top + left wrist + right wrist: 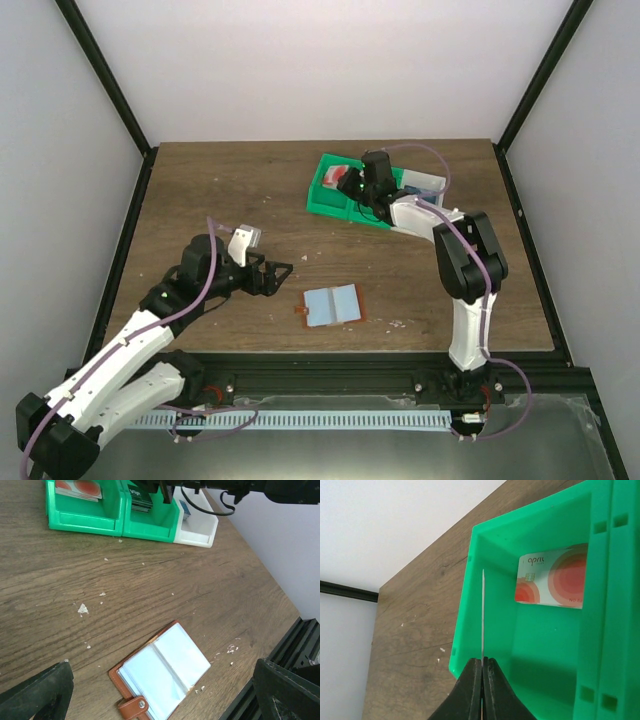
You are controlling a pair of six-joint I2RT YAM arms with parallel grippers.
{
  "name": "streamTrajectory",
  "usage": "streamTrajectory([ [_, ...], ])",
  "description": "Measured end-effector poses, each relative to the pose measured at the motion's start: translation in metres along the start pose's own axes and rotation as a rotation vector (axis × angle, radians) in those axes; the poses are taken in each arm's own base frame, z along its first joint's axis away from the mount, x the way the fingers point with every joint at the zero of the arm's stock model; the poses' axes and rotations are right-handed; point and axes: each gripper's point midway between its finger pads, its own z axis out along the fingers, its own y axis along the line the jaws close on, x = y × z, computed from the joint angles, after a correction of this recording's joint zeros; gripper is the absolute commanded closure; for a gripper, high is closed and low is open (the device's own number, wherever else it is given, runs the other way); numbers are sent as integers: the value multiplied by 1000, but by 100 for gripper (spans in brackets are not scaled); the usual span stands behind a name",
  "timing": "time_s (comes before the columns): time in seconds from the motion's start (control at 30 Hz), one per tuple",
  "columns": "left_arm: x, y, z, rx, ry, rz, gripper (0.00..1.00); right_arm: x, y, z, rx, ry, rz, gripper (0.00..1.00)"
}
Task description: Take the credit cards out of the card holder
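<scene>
The card holder (331, 305) lies open on the table, brown leather with pale blue pockets (162, 672) and a snap strap. My left gripper (278, 272) hovers just left of it, open, its fingers (35, 695) wide apart with nothing between them. My right gripper (483, 661) is shut on a thin card (483, 615), which shows edge-on so its colour is hidden. It holds the card above the green bin (462, 630), over its left compartment. A white card with red circles (555, 582) lies flat inside that bin.
The green bin (335, 203) has two compartments, and a dark card (140, 497) sits in the second. A white bin (197, 532) adjoins it on the right with something blue inside. Small crumbs dot the wood. A black frame rail runs along the near table edge (295, 645).
</scene>
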Motion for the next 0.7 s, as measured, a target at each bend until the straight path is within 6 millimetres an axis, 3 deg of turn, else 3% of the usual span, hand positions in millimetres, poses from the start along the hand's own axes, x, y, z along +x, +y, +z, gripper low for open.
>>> streamTrajectory([
  [0.2, 1, 0, 0, -1, 2, 2, 0, -4, -4, 26, 17, 9, 4, 99],
  [0.7, -1, -1, -3, -2, -11, 8, 0, -5, -26, 61, 75, 27, 13, 95],
])
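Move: The right hand holds a red-and-white card, its flat sides upright. The left green bin it is taken to has its middle about 9 cm ahead, 3 cm left and 8 cm below; the april card lying inside is roughly 10 cm ahead and 1 cm left, the dark cards some 9 cm ahead and 10 cm right, both 9 cm lower. From the left hand, that bin is about 38 cm ahead, 12 cm right and 14 cm below. Reaching forward about 5 cm while sinking some 4.5 cm, the right hand takes the card it still holds down into the left green bin, beside the april card already lying there, with the fingertips tipping down only slightly. The fingers stay all but shut on the card, though their squeeze falls away in the latter half. ##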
